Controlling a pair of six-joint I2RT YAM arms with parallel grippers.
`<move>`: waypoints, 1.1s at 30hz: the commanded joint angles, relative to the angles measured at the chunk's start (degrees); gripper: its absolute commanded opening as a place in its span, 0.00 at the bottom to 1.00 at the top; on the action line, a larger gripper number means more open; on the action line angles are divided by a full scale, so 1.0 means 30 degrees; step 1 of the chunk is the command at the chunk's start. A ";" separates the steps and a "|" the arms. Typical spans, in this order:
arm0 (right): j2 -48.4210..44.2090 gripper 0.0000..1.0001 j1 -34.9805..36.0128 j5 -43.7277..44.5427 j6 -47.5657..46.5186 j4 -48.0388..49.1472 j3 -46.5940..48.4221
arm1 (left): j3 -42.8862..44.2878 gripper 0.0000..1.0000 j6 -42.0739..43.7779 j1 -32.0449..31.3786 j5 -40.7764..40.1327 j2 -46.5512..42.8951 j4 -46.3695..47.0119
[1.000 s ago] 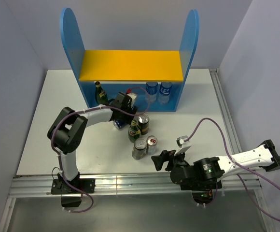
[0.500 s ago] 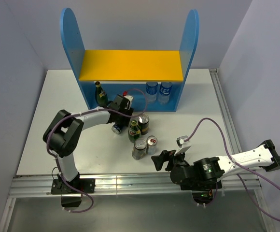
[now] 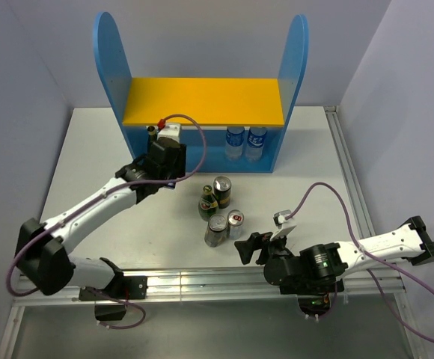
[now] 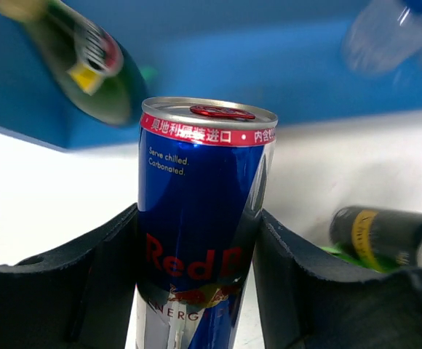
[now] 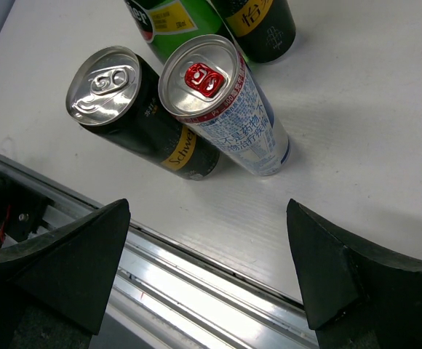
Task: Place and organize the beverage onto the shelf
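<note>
My left gripper is shut on the blue-silver slim can, which stands upright between the two black fingers. From above, the left gripper hovers in front of the left end of the shelf, and the can is hidden under it. A green bottle stands on the shelf's blue lower level. On the table are a dark can, a green bottle, another dark can and a silver can. My right gripper is open, empty, near the table's front edge.
Two clear water bottles with blue labels stand on the right of the shelf's lower level. The yellow-orange upper board carries nothing. A metal rail runs along the table's front edge below the right gripper.
The left gripper closed on the blue-silver can, which lay beside the group, lifted it and carried it left and back toward the shelf as the arm stretched out. The right arm stayed still.
</note>
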 commanded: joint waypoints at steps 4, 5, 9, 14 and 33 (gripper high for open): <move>0.0240 0.95 0.0178 0.0742 0.0209 0.0186 0.0185 | 0.0248 0.00 -0.0363 -0.1073 -0.3839 -0.4520 0.2070; 0.0270 0.95 0.0178 0.0713 0.0238 0.0214 0.0214 | -0.0277 0.00 0.0045 -0.1219 -0.3956 -0.5082 0.3409; 0.0474 0.95 0.0207 0.0713 0.0209 0.0215 0.0244 | -0.2006 0.00 0.1832 -0.1484 -0.4888 -0.7369 0.8125; 0.0680 0.95 0.0207 0.0684 0.0151 0.0273 0.0331 | -0.4207 0.00 0.6102 -0.1573 -0.5539 -0.7610 1.6125; 0.1002 0.95 0.0207 0.0537 -0.0260 0.0596 0.0389 | -0.0603 0.00 0.8545 0.1738 -0.3841 -0.1425 2.6067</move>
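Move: Above and ahead of the left hand, which already holds the Red Bull can, is its goal: the left end of the yellow upper shelf, about 12 cm ahead, 7 left and 8 up. A green bottle stands beneath it, some 10 cm ahead, 6 left and 8 below the hand. On the table are a dark can, 2 back and 15 right, and another green bottle, 7 back and 11 right, both roughly 11 below. From the right hand that shelf end is about 36 ahead, 32 left and 14 up. Climbing fast with the Red Bull can still pinched, the left hand first eases back about 3 cm as it rises in front of the shelf, then swings forward some 10 cm over the yellow board's left end, drifting left and finishing with another lift; about 23 cm of rise in all. The wrist tips up by some 55 degrees and turns a little counter-clockwise; the fingers keep their grip. ##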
